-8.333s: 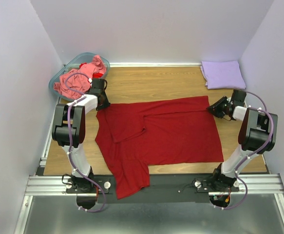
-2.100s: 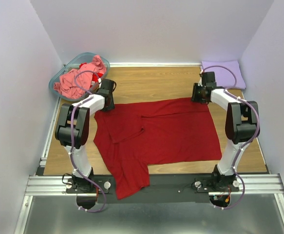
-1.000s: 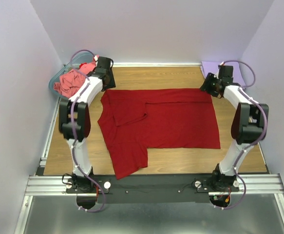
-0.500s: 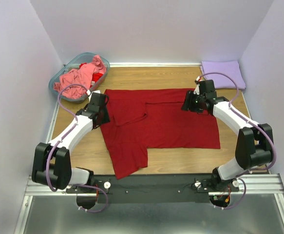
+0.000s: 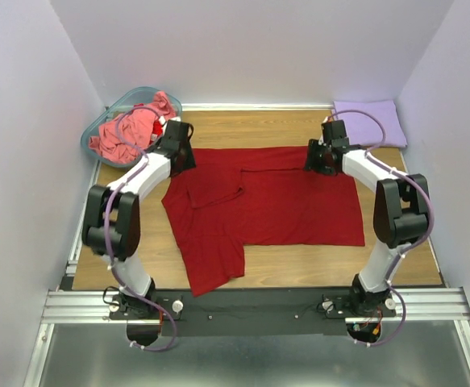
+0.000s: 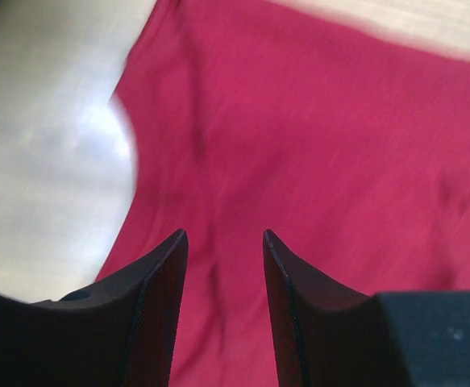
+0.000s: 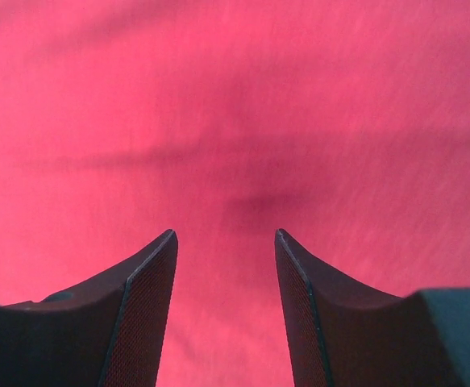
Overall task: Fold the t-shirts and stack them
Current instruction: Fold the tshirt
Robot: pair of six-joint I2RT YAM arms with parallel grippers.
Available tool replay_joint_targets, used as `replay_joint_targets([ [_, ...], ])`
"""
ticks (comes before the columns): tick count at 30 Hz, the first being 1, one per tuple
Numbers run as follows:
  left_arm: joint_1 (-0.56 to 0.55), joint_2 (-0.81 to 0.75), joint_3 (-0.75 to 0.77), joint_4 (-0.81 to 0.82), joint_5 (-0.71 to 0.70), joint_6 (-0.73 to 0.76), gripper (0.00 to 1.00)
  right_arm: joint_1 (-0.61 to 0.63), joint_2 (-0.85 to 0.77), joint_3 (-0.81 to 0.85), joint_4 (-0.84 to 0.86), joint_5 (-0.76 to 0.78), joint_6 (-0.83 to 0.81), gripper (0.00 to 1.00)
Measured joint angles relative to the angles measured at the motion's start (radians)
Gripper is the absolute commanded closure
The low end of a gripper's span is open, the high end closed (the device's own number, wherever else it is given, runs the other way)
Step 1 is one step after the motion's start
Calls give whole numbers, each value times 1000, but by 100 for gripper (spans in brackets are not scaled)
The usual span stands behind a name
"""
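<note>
The dark red t-shirt [image 5: 267, 201] lies spread flat on the wooden table, one sleeve folded in and a flap reaching toward the front edge. My left gripper [image 5: 182, 157] is open over its far left corner; in the left wrist view it [image 6: 222, 235] hovers above red cloth [image 6: 315, 145] beside bare wood. My right gripper [image 5: 315, 157] is open over the far right part; in the right wrist view it [image 7: 225, 234] has only red cloth [image 7: 235, 105] under it. The lavender t-shirt [image 5: 369, 122] lies folded at the back right. The salmon-pink t-shirt [image 5: 130, 129] is bunched in the basket.
The translucent teal basket [image 5: 97, 121] stands at the back left corner by the wall. White walls close in the table on three sides. The black rail [image 5: 259, 302] with the arm bases runs along the near edge.
Both arms dragged the red shirt's far edge away from the front and let go. In the last half second both open grippers moved back toward the shirt's far corners.
</note>
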Motion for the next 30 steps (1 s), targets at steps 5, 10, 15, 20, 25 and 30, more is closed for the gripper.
replay_joint_targets([
  [5,0,196,152,32,15,15,50,-25,95,109,24,39,-11,42],
  [10,0,316,219,29,22,23,50,-34,180,164,32,55,-32,42],
  [15,5,394,285,12,21,32,51,-34,257,214,35,61,-50,42],
  [20,30,405,292,10,21,32,52,-34,306,283,42,59,-61,43],
  [25,98,419,312,7,23,32,52,-33,361,353,60,33,-67,43],
  [30,124,443,347,2,25,36,52,-30,406,411,80,-15,-69,43],
])
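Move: The left hand is over the t-shirt's left part, with the cross hem of its folded strip about 6 cm ahead and 7 cm below, and the far left corner some 14 cm ahead and 3 cm to the left. The basket is about 20 cm ahead and 22 cm left of that hand. For the right hand the hem lies roughly 6 cm straight ahead and 4 cm below, the far edge about 14 cm straight ahead, and the lilac shirt 26 cm ahead and 22 cm right. Forward and down together, both half-open hands come onto the t-shirt and then push it along the table, fingertips pressed on the cloth. The left sinks about 7 cm in the first half, then slides on forward and more to its left, turning slightly counter-clockwise. The right lowers only some 3 cm and travels about 12 cm forward in all, ending at the hem. ##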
